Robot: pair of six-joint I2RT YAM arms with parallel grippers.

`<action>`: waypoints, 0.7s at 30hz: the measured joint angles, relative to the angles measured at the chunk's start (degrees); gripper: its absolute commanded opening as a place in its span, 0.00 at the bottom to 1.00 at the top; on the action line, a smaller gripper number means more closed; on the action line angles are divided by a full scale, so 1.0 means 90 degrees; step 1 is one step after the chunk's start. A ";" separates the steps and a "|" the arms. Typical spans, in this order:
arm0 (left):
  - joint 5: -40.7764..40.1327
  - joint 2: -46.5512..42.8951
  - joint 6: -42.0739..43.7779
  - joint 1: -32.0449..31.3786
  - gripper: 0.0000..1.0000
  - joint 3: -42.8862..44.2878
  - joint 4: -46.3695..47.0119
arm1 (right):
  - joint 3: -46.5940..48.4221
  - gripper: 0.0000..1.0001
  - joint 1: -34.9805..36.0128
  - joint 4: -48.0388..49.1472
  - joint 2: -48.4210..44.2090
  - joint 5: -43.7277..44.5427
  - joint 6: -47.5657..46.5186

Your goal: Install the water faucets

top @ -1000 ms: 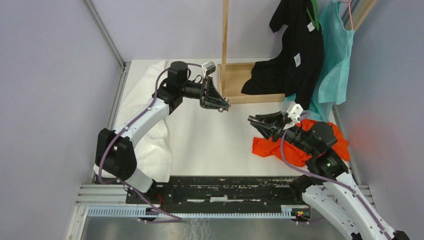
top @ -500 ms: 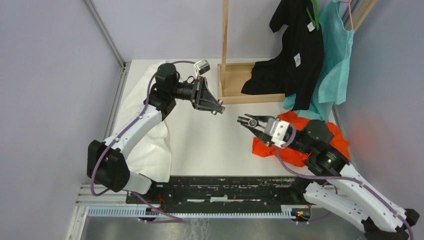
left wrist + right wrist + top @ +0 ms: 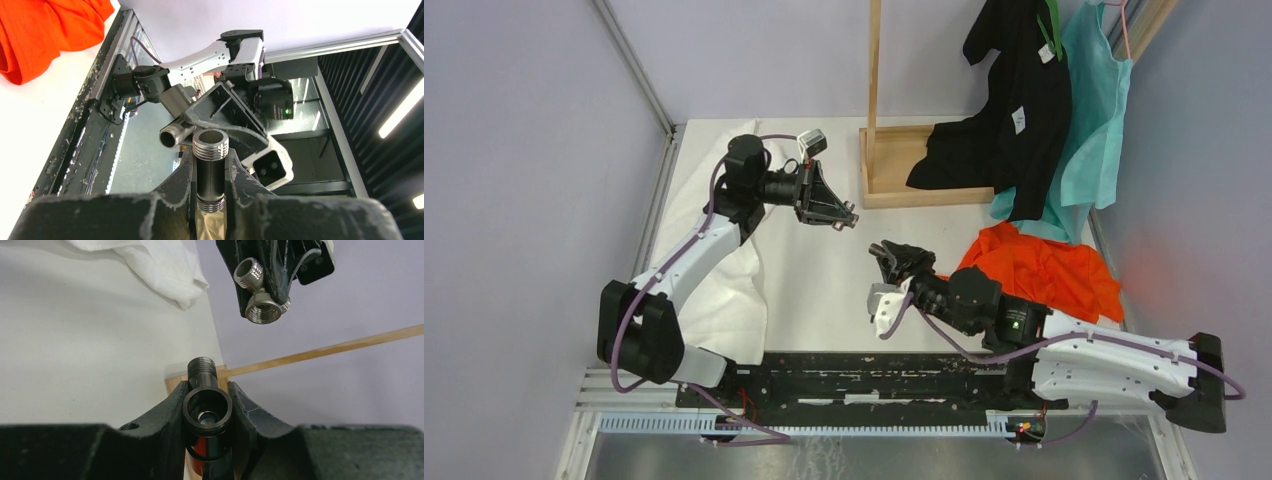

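Observation:
Both grippers hold parts of the water faucets above the table's middle. My left gripper (image 3: 844, 217) (image 3: 210, 157) is shut on a dark T-shaped fitting (image 3: 210, 172) with silver threaded ends; the right wrist view shows this fitting (image 3: 260, 295) high up, its open ends facing the camera. My right gripper (image 3: 890, 253) (image 3: 206, 390) is shut on a dark fitting (image 3: 206, 411) with an open round socket and a threaded stub (image 3: 201, 367). In the left wrist view that fitting's mouth (image 3: 170, 137) sits just beyond the left one. The two parts are close but apart.
A white cloth (image 3: 724, 270) lies under the left arm. An orange cloth (image 3: 1044, 270) lies at the right. A wooden stand (image 3: 894, 170) with an upright post is at the back, with black (image 3: 1014, 110) and teal (image 3: 1094, 120) garments hanging beside it.
The right arm has swung left and stretched out well above the table, its wrist rolled over. The left gripper has drawn back to the left. Both still hold their fittings.

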 measured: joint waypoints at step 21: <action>-0.1078 0.0109 0.2705 -0.0005 0.03 0.0175 -0.4099 | -0.0612 0.01 0.0442 0.0342 0.0119 0.0117 -0.0648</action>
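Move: The left hand holds the small metal tee; the dark pipe fitting in the right hand lies about 8 cm to its right, 4 cm back and 4 cm lower. On the table, some 30 cm below the left hand, the wooden tray is 28 cm ahead and 20 cm right, the white towel 10 cm ahead and 26 cm left. From the right hand, the tee is 8 cm left, 4 cm ahead, 4 cm up. Left lowers its tee about 7 cm to the fitting's height; right sinks about 4 cm, drawing back, both gripping. ##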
